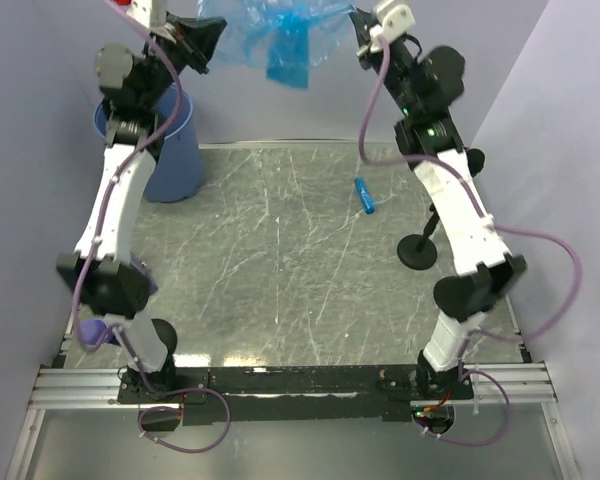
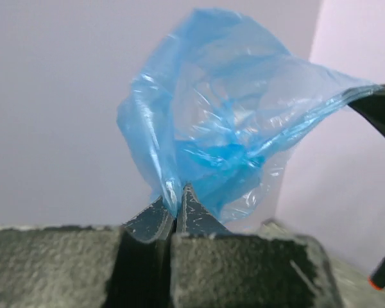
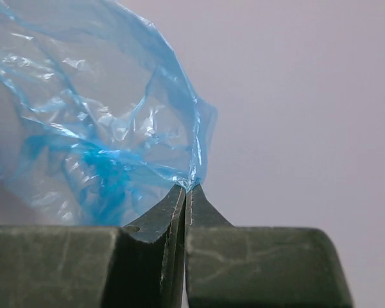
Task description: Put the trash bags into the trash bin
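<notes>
A thin translucent blue trash bag (image 1: 280,35) hangs spread between both grippers, high above the far edge of the table. My left gripper (image 1: 212,38) is shut on the bag's left edge, and in the left wrist view the film (image 2: 224,128) is pinched between the closed fingertips (image 2: 178,192). On the right, my right gripper (image 1: 362,25) is shut on the bag's other edge (image 3: 196,173). The bag's folded darker middle (image 1: 288,62) droops down. The blue trash bin (image 1: 170,150) stands at the table's far left, partly hidden behind the left arm. A small rolled blue trash bag (image 1: 365,195) lies on the table.
A black round-based stand (image 1: 420,245) sits on the table by the right arm. The grey scratched tabletop (image 1: 280,280) is bordered by pale walls at the back and right.
</notes>
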Controlling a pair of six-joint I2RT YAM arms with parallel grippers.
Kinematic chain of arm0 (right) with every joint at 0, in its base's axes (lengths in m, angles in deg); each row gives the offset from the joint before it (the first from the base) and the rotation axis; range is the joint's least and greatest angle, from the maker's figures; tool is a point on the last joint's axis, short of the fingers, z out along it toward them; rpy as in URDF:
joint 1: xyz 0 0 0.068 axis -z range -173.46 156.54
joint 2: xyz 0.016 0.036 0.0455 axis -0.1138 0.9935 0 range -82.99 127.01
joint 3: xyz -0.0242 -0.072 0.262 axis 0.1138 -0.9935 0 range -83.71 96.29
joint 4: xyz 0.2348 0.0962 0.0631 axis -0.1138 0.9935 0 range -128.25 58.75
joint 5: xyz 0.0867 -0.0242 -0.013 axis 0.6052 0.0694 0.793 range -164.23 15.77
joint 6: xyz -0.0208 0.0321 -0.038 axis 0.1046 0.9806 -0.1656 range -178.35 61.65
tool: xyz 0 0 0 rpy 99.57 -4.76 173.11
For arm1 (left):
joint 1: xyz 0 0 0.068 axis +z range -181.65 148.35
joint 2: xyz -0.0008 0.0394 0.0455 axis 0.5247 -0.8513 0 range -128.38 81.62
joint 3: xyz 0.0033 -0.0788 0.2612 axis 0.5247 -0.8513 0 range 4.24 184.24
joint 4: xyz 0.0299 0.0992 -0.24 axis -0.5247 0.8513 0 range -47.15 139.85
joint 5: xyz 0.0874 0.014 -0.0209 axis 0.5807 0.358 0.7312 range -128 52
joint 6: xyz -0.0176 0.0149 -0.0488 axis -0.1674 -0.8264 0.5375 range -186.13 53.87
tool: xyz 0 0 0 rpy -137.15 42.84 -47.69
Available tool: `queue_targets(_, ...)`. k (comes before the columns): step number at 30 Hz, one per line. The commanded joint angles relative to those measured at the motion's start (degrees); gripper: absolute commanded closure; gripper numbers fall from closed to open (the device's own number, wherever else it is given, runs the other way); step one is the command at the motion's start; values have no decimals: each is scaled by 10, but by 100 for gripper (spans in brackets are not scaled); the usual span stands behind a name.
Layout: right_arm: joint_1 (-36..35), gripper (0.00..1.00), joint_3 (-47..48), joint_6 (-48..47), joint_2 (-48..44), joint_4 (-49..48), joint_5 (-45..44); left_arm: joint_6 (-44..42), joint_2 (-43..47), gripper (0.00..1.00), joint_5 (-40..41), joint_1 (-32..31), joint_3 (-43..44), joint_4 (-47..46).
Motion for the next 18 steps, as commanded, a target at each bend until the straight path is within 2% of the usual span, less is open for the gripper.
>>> queue_targets(1,-22,100,-201,-81,-122,-174,-4,-193,134,99,-9,-69,-155,-113)
queue_targets(3,-34,100,-407,-127,-181,-180,-13,-380,195,99,-32,-115,-315,-61)
queue_targets(5,-43,100,-613,-197,-215,-84,-30,-579,260,99,-36,-164,-540,22)
queue_targets(6,-50,100,-705,-240,-219,-20,-53,-674,286,100,-18,-177,-642,45)
queue_targets(7,-52,100,-788,-267,-230,3,-73,-758,315,99,3,-185,-750,51)
queue_targets(8,-49,100,-844,-262,-252,3,-90,-796,348,99,10,-184,-821,41)
queue_targets(10,-29,100,-901,-223,-328,22,-64,-744,411,99,27,-184,-914,-35)
queue_targets(11,-18,100,-904,-204,-363,38,-41,-719,429,99,24,-184,-919,-38)
queue_targets(13,-17,100,-884,-167,-397,56,-23,-669,420,99,-1,-186,-864,23)
queue_targets(18,-16,100,-736,-43,-352,160,13,-450,325,99,-3,-184,-717,132)
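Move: Both hands already pinch the trash bag's rim high over the table; the bag's middle is about 11 cm to the left hand's right and the right hand's left, some 5 to 8 cm below them. The table spot below lies roughly 23 cm back, 10 cm right and 57 cm down from the left hand. From that hand the trash bin is level, 17 cm left and 44 cm down. From the right hand the blue roll is 5 cm back, 8 cm right and 59 cm below. Both hands keep pinching the trash bag and whip down about 50 cm and back 20, then rebound slightly. ##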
